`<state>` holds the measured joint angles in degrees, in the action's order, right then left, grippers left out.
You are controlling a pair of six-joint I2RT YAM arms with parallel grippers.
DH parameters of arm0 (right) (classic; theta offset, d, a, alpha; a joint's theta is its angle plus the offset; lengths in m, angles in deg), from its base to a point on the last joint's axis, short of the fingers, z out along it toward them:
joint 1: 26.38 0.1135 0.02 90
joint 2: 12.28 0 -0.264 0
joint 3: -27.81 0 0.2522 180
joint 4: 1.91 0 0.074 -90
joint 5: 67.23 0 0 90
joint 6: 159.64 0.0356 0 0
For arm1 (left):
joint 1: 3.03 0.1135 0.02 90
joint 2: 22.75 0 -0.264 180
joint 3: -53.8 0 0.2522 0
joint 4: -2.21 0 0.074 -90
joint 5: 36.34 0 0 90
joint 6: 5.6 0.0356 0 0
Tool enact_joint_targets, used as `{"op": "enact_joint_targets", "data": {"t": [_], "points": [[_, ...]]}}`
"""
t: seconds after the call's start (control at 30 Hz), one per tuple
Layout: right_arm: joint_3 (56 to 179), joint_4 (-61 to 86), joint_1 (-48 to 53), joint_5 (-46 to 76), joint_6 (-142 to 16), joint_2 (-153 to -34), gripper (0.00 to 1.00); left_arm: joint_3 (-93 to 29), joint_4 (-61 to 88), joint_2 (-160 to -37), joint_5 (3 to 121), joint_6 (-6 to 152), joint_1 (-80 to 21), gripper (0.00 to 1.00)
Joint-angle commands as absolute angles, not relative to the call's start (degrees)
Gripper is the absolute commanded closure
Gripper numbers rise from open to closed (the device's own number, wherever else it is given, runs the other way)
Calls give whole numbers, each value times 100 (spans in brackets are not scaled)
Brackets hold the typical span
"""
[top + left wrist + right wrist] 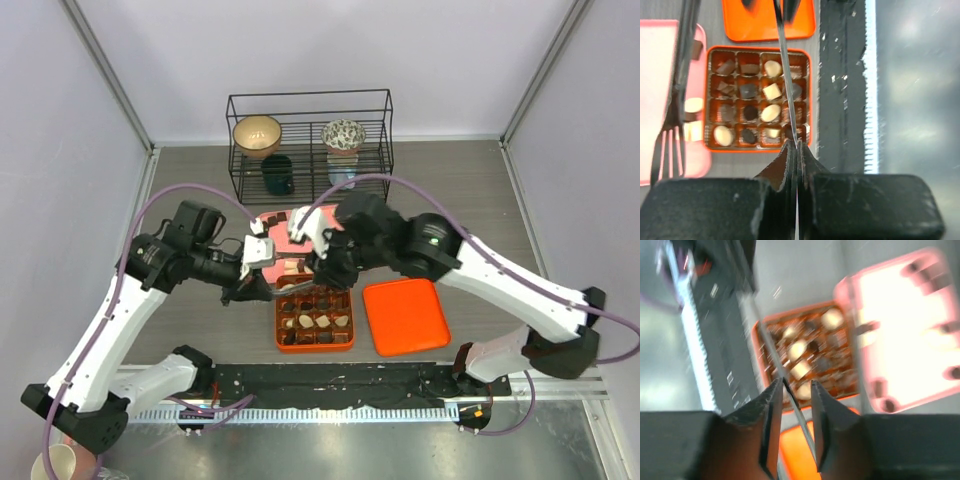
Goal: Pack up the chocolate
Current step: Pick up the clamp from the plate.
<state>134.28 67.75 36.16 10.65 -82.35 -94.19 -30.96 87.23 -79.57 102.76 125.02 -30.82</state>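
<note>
The chocolate (771, 91) fills most cells of the orange gridded box (279, 325), dark, tan and cream pieces mixed. More pieces (692, 105) lie on the pink tray (660, 75) beside it. My left gripper (795, 142) hovers above the box's left edge, shut on a thin metal utensil (784, 65) seen edge-on. My right gripper (796, 384) is over the box from the other side, open, and the same metal strip (767, 350) runs between its jaws against one finger. The right wrist view is blurred. A fork (670, 135) shows above the tray.
An orange lid (405, 315) lies flat right of the box. At the back stands a wire rack (308, 145) with bowls and cups. A black strip (330, 385) runs along the near table edge. A paper cup (55, 462) sits at bottom left.
</note>
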Motion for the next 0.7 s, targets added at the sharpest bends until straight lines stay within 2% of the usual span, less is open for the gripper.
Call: {"op": "enact_joint_targets", "data": {"t": [0.0, 0.07, 0.13, 0.17, 0.37, 0.57, 0.67], "points": [[13352, 5292, 3567, 2232, -7808, -8244, 62, -3176, 8225, -8128, 10849, 11148, -3089, 100], [13097, 4791, 3558, 2601, -7720, -7936, 49, -3325, 8075, -8295, 11017, 10735, -3072, 100], [12930, 4396, 3540, 2690, -7606, -7523, 44, -3500, 7820, -8401, 11306, 10297, -3054, 100], [12851, 4263, 3532, 2708, -7553, -7391, 34, -3571, 7715, -8497, 11421, 10094, -3046, 100], [12025, 3313, 3488, 3138, -7026, -6266, 11, -3967, 6099, -8805, 11922, 8050, -2949, 100], [11637, 2996, 3488, 3068, -6569, -5632, 3, -3520, 3261, -8709, 12160, 5640, -2887, 100], [11602, 2856, 3488, 3051, -6455, -5693, 2, -3002, 1000, -8551, 12213, 4050, -2712, 100]]}}
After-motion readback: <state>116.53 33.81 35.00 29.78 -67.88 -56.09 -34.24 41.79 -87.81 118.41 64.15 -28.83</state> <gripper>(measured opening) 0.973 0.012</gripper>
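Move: The clamp is still pinched by the left gripper near its forked end. Its middle lies about 8 cm to the right and 2 cm ahead, where one arm still passes between the right gripper's part-open fingers. From the left gripper the chocolate box sits roughly 5 cm ahead, 6 cm right and 23 cm below. The pink plate's middle is some 19 cm ahead and 6 cm right, equally low; the orange lid is about 4 cm ahead and 26 cm right. Open the right gripper wide to free the clamp and pull it up about 20 cm and off to the right, turning its fingers up until they point nearly level. Keep the left gripper shut on the clamp and, starting gently to the right, lift it some 11 cm while going right and forward, swinging its fingers up from their downward slant. ##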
